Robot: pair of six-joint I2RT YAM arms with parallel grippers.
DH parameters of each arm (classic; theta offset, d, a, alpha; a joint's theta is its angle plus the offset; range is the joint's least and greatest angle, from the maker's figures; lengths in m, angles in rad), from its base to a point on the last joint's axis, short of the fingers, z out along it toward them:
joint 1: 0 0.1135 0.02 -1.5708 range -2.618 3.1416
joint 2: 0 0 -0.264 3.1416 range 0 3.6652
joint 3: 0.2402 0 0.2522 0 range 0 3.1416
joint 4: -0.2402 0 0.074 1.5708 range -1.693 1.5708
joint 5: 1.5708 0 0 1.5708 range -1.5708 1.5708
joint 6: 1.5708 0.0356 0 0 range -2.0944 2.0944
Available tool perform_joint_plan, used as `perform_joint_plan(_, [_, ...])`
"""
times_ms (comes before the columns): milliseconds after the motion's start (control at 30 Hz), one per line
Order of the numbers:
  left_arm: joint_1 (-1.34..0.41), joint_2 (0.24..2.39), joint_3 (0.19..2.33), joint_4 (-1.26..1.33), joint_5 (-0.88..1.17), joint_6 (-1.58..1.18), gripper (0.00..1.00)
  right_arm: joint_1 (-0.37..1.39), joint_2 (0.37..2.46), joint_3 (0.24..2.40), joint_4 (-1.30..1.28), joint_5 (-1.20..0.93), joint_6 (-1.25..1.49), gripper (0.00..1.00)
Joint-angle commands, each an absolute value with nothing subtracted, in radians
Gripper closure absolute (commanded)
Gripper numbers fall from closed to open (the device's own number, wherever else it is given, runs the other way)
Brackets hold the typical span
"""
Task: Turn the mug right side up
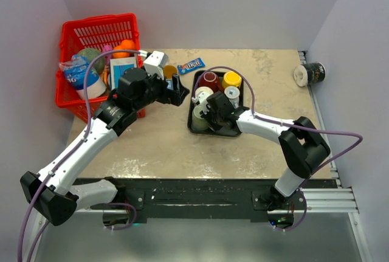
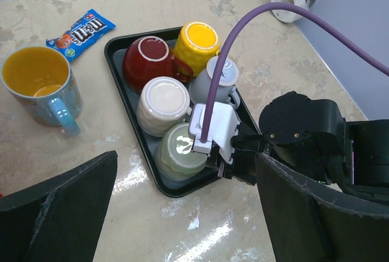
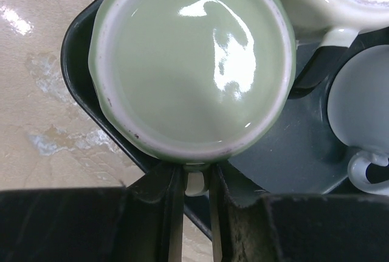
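Observation:
A pale green mug (image 3: 191, 61) stands upside down in the near left corner of a black tray (image 3: 304, 158), its base facing up. My right gripper (image 3: 196, 183) is shut on the mug's small handle (image 3: 195, 183), with a finger pressed to each side of it. In the top view the green mug (image 1: 199, 120) lies just under the right gripper (image 1: 209, 116). My left gripper (image 2: 185, 177) hangs open above the table, looking down at the tray (image 2: 130, 101) and the green mug (image 2: 176, 152), and holds nothing.
The tray also carries upside-down red (image 2: 149, 61), yellow (image 2: 196, 40), cream (image 2: 163, 101) and grey (image 2: 219, 76) mugs. An upright blue mug (image 2: 36, 79) and a candy packet (image 2: 82, 31) lie left of it. A red basket (image 1: 97, 37) stands at back left and a dark roll (image 1: 310, 73) at back right.

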State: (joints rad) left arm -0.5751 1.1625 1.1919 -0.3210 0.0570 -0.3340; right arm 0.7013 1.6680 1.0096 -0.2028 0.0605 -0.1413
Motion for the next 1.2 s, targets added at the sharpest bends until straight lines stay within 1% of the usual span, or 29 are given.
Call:
perform_joint_plan(0, [-0.568,1.114,1.177,-0.261,0.084,-0.348,0.01,0.706,1.577,1.025,-0.166,0.035,-0.134,1.00])
perform_joint_plan(233, [-0.568,1.059,1.131,-0.198,0.071,-0.353,0.01,0.706,1.488,1.032,-0.186,-0.049,-0.008,1.00])
perform_joint_plan(500, [-0.568,0.970,1.080,-0.115,0.083,-0.354,0.01,0.706,1.329,1.035,-0.144,-0.126,0.245,1.00])
perform_joint_plan(700, [-0.569,0.948,1.042,-0.015,0.234,-0.423,0.01,0.706,1.192,1.109,-0.075,-0.088,0.400,1.00])
perform_joint_plan(733, [-0.569,0.946,1.019,0.051,0.270,-0.437,0.01,0.706,1.165,1.127,-0.057,-0.075,0.416,1.00])
perform_joint_plan(833, [-0.569,0.945,0.967,0.150,0.330,-0.494,0.01,0.706,1.138,1.179,-0.055,-0.063,0.451,1.00])
perform_joint_plan(933, [-0.568,0.969,0.963,0.199,0.391,-0.518,0.02,0.704,1.118,1.233,-0.058,-0.067,0.465,1.00])
perform_joint_plan(1067, [-0.569,1.012,0.999,0.202,0.484,-0.537,0.03,0.706,1.082,1.279,-0.048,-0.104,0.494,1.00])
perform_joint_plan(1167, [-0.571,1.022,0.993,0.274,0.530,-0.586,0.03,0.706,1.052,1.293,-0.006,-0.156,0.532,1.00])
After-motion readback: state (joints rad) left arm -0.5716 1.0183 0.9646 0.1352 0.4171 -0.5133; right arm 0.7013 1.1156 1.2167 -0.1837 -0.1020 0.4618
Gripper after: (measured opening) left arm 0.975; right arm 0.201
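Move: The right fingers are already shut on the handle of the upside-down green mug in the tray's near left corner. The mug's middle is about 3 cm ahead of them and 5 cm left, at their height; the white mug is some 11 cm ahead and 3 cm left, the grey mug 11 cm ahead and 7 cm right, both about level. From the open left hand, the green mug lies roughly 4 cm ahead, 7 cm right and 26 cm below. Keeping its pinch on the handle, the right hand lifts the green mug straight up out of the tray by some 32 cm, easing back about 5 cm and a little left, and rolls a good 55 degrees so that its left side rises and the mug's mouth swings from facing down towards the left gripper. Meanwhile the left hand, fingers staying wide open, draws back about 6 cm and rises about as much, then shifts right towards the lifted mug while its left side dips and it turns clockwise some 20 degrees. ##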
